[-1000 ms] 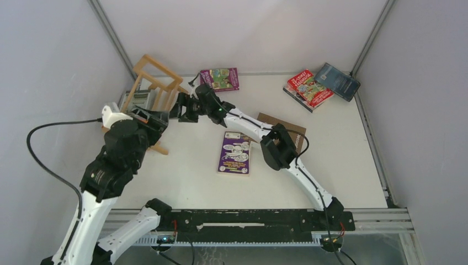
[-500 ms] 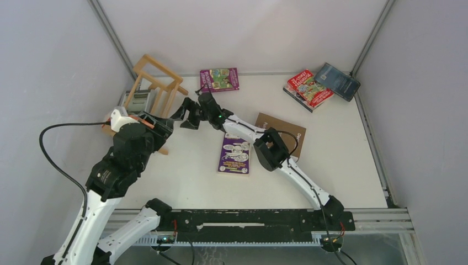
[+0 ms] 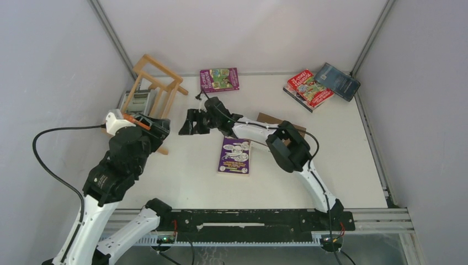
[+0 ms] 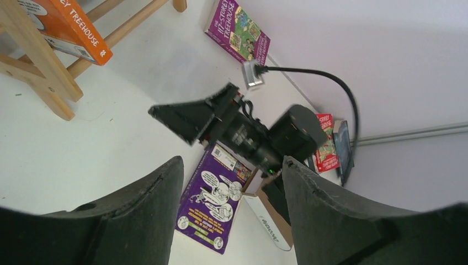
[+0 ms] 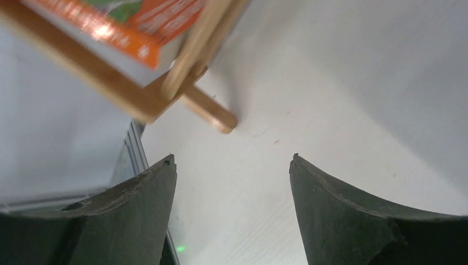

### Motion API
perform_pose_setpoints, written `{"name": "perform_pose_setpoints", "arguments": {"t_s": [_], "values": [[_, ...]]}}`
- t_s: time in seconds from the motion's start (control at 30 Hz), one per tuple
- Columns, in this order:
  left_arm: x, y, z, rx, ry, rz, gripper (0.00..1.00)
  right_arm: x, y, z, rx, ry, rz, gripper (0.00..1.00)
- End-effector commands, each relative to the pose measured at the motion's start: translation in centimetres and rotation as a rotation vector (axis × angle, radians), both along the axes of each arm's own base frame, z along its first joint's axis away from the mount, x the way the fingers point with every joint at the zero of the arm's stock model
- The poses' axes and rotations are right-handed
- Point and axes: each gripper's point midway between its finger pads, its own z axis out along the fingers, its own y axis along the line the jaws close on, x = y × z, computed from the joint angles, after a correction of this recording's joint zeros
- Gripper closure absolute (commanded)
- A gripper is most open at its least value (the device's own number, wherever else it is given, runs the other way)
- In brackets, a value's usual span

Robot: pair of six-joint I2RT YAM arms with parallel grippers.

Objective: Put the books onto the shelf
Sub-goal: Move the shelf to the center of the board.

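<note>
The wooden shelf stands at the back left with a grey-white book and an orange book in it. My left gripper hangs open and empty at the shelf's near side. My right gripper, also open and empty, hovers just right of the shelf. On the table lie a purple book, a second purple book at the back, a brown book partly under my right arm, a red book and a dark blue book. The right wrist view shows the orange book behind a shelf rail.
Grey walls close the table on the left, back and right, with metal frame posts in the corners. A black cable loops off my left arm. My right arm's forearm spans the table's middle above the brown book.
My right gripper has drawn back from the shelf toward the near right, its fingers closing a little. My left gripper has shifted slightly beside the shelf.
</note>
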Motion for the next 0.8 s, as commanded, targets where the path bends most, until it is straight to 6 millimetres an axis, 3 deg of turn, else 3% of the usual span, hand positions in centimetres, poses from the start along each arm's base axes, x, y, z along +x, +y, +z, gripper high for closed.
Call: {"name": "perform_pose_setpoints", "arguments": {"t_s": [0.0,0.2,0.37,0.53,0.77], "values": [[-0.3,0.1,1.5,-0.018,-0.050,-0.003,0.30,-2.7,0.0,7.8,0.081,-0.409,0.120,0.19],[-1.3,0.6,3.5,-0.075,-0.090,0.009,0.30,-6.3,1.4,8.2,0.042,-0.579,0.248,0.21],[-1.6,0.5,6.6,-0.178,-0.180,0.014,0.30,-7.6,3.5,7.7,0.042,-0.653,0.307,0.22],[-1.8,0.4,9.9,-0.252,-0.275,0.003,0.30,-7.6,5.3,7.1,0.042,-0.728,0.314,0.22],[-2.5,0.6,11.9,-0.324,-0.355,-0.006,0.30,-6.2,7.5,6.5,0.041,-0.797,0.320,0.22]]}}
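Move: The shelf's middle lies about 14 cm left of the right hand and 3 cm ahead, near its height; its near right leg is 6 cm left, 8 cm back and 7 cm lower. The orange book in the shelf is 17 cm left, level with the hand. The purple book lies 20 cm right, 11 cm back and 8 cm below. From the left hand, the shelf's middle is some 14 cm ahead, 10 cm left, 22 cm below. Right hand, open, swings back about 8 cm and left towards the shelf's near end, rolling; left hand rises 8 cm. ##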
